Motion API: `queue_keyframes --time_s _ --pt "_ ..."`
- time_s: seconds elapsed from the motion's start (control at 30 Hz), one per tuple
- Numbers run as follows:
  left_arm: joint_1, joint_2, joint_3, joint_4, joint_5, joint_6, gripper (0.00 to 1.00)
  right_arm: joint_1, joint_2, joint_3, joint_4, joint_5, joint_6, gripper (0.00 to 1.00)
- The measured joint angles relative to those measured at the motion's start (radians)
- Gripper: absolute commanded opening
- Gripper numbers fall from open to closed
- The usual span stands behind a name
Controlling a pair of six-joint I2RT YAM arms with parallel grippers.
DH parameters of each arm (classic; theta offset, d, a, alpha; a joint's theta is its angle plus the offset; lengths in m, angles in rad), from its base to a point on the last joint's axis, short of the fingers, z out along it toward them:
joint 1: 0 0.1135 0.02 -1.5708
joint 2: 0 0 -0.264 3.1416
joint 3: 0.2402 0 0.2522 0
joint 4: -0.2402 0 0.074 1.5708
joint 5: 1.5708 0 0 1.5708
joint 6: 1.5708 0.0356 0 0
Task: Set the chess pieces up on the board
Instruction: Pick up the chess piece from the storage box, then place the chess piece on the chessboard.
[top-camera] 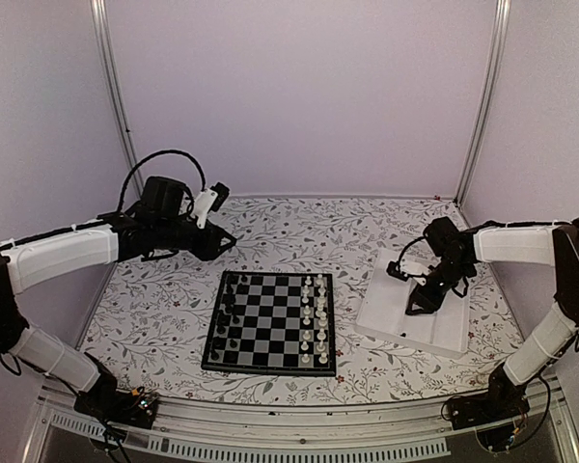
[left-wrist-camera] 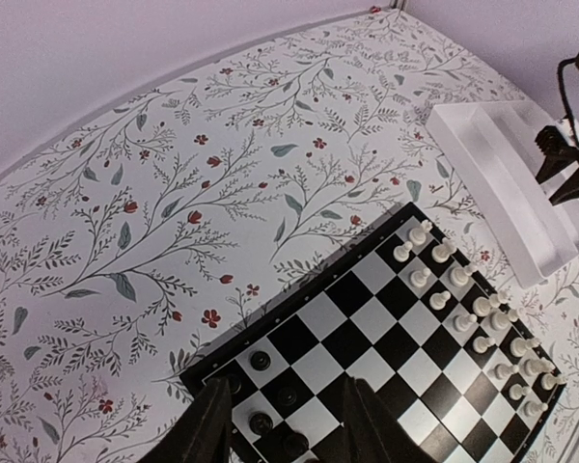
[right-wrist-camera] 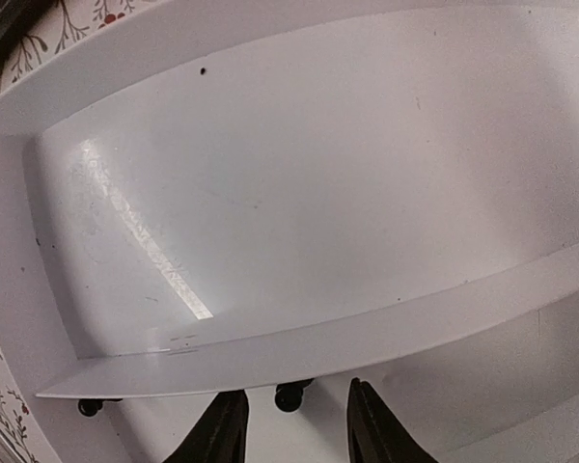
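The board (top-camera: 270,326) lies mid-table, and in the left wrist view it (left-wrist-camera: 367,333) fills the lower right. Black chess pieces (top-camera: 228,313) stand along its left columns, white pieces (top-camera: 314,318) along its right. My left gripper (top-camera: 226,239) hangs open high over the board's far left corner, its tips (left-wrist-camera: 286,382) above several black pieces (left-wrist-camera: 260,361) with nothing between them. My right gripper (top-camera: 412,309) is down in the white tray (top-camera: 449,333). Its open jaws (right-wrist-camera: 294,386) flank a small black piece (right-wrist-camera: 289,396) lying beside the tray's divider, with gaps on both sides.
A second black piece (right-wrist-camera: 90,407) lies in the same tray trough to the left, half hidden under the divider (right-wrist-camera: 367,333). The tray's larger compartment (right-wrist-camera: 318,174) holds nothing. White pieces (left-wrist-camera: 458,299) crowd the board's right side. Pale walls enclose the floral tablecloth (top-camera: 164,309).
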State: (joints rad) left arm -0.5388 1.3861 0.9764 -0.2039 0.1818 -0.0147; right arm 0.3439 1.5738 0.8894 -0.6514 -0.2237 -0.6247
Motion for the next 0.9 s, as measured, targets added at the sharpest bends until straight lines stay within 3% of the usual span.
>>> queue_keyframes --time_s 0.1,0.3,0.63,0.9 --pt "-0.002 0.008 0.001 -0.002 -0.003 0.002 0.42 0.000 0.025 0.006 0.009 -0.015 -0.001 0.28" --pt "-0.005 0.010 0.007 -0.008 -0.005 0.004 0.42 0.000 0.055 0.021 0.012 -0.035 -0.008 0.07" --pt "-0.005 0.011 0.011 -0.020 -0.006 0.004 0.42 0.000 0.008 0.085 -0.094 -0.031 -0.006 0.04" --pt "-0.005 0.011 0.014 -0.022 -0.020 0.004 0.42 0.126 -0.008 0.377 -0.180 -0.068 -0.005 0.04"
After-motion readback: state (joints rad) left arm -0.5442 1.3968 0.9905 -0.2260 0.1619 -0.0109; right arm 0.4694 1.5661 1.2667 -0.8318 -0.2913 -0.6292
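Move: The black chess piece to be picked lies in the storage box just beneath the right hand's open fingertips, about 1 cm to the left and 1 cm lower, close beside the box divider. The last other black piece is some 6 cm back and 2 cm left of the hand, about as low; the chessboard's middle is roughly 33 cm left and 3 cm back, about 1 cm below. From the left hand the piece to be picked lies about 43 cm right, 8 cm back and 17 cm down. The black piece in the box gets pinched between the right fingertips, which shut from under half open while the hand settles about 1 cm down and 1 cm left. Keeping that grip, the right hand then lifts quickly, some 12 cm from its lowest point, swinging about 7 cm left towards the chessboard and a little forward, its wrist tilting some 15 degrees. ##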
